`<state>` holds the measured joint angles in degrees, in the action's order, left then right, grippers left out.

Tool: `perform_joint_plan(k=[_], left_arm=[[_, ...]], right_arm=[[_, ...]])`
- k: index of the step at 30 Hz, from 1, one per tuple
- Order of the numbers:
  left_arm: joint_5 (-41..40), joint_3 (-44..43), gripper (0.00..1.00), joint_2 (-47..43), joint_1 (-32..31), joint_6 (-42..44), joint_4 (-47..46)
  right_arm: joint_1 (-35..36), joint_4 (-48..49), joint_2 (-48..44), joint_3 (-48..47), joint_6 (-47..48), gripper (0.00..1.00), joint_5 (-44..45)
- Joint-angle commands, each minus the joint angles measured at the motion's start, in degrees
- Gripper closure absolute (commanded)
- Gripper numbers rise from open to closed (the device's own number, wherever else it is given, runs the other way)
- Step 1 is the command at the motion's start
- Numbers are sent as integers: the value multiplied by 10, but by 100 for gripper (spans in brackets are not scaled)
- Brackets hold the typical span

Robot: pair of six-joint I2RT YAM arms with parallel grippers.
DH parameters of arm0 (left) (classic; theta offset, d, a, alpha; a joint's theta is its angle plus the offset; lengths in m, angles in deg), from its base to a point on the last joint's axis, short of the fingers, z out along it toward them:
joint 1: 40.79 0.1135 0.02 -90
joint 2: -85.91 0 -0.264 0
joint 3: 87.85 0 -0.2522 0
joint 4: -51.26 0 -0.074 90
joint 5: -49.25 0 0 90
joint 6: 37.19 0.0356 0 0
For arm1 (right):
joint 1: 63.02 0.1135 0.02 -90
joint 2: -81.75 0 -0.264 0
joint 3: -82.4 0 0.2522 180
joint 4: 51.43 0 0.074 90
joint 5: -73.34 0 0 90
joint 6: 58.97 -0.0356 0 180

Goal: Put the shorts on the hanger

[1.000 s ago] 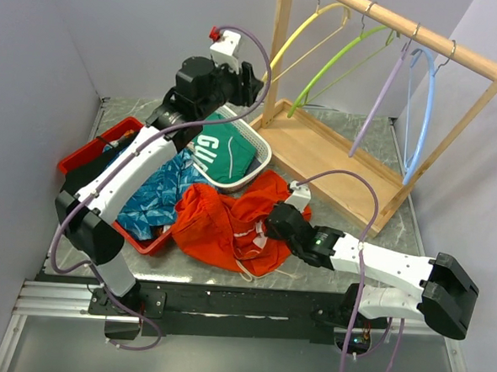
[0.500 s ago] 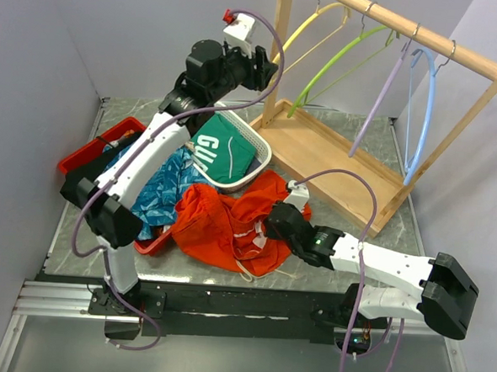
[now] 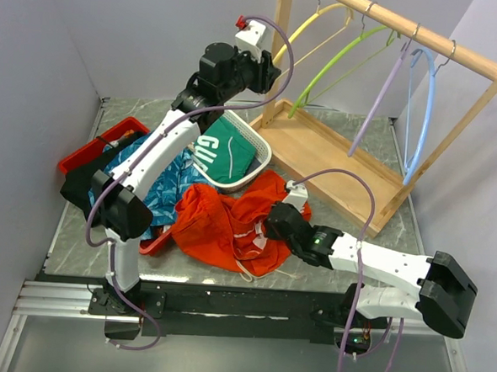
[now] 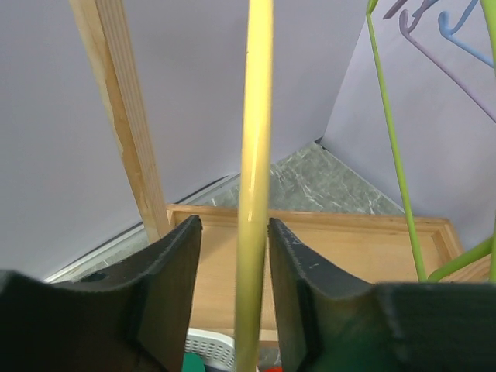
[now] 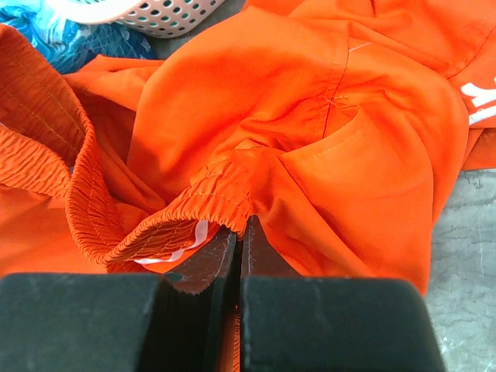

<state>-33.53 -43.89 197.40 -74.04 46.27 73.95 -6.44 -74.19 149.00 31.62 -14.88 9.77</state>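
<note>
The orange-red shorts [image 3: 216, 226] lie crumpled on the table near the front edge. My right gripper [image 3: 270, 224] is shut on their gathered waistband [image 5: 194, 205], the cloth pinched between its tips [image 5: 239, 226]; a white drawstring shows just left of them. The yellow hanger [image 3: 302, 27] hangs at the left end of the wooden rack. My left gripper [image 3: 271, 69] is raised to its lower arm. In the left wrist view the yellow rod [image 4: 256, 155] runs upright between the jaws [image 4: 233, 226], which stand open with a narrow gap on each side.
The wooden rack [image 3: 426, 41] with its tray base [image 3: 335, 153] fills the back right, carrying green [image 3: 340, 61], purple [image 3: 381, 93] and light blue [image 3: 426, 104] hangers. A white basket [image 3: 259, 149] holds a green garment. A red bin [image 3: 90, 155] holds blue patterned cloth.
My left arm has swung right from above the basket to the yellow hanger, and its jaws have narrowed around the rod. The right arm and shorts have not moved.
</note>
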Motion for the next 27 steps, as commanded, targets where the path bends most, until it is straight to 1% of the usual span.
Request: perform_joint_plan(k=[1,8,9,11,12,14,15,17,27], left_arm=[[-4,-35,57,8,-8,19,-20],[-14,-47,61,27,-16,29,-25],[-17,-50,64,29,-16,30,-24],[-21,-55,66,33,-17,31,-27],[-26,-53,71,33,-17,31,-32],[-26,-52,78,32,-18,31,-46],[-28,-52,88,32,-18,34,-49],[-39,-57,99,32,-21,37,-60],[-58,-30,99,-12,-28,57,-124]], right_arm=[[-5,11,8,-10,8,100,5],[-5,3,19,-19,13,100,7],[-5,1,20,-22,14,100,8],[-6,0,21,-23,16,100,10],[-6,-1,20,-23,16,100,10],[-6,-2,21,-24,17,100,10],[-6,-2,21,-24,17,100,10],[-6,-5,23,-27,19,100,12],[-7,-12,31,-39,21,100,15]])
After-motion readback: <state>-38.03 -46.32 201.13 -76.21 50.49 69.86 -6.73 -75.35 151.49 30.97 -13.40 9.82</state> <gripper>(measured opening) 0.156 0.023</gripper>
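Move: The near arm of the yellow hanger already stands between my open left fingertips, its grip spot only about 2 cm ahead, 2 cm right and level in height. The green hanger's near arm is some 10 cm right and 3 cm back, a touch lower; the rack's left post is roughly 14 cm ahead and 3 cm right. From my right hand the yellow arm is about 27 cm ahead, 1 cm right and 32 cm up. I ease my left hand about 2 cm right and forward onto the yellow hanger's near arm, dipping 1 cm, and close my half-open fingers until they pinch the bar. With it held I come back up that 1 cm, tipping the fingers slightly upward. My right hand keeps its pinch on the orange shorts' waistband and sinks about 1 cm. ##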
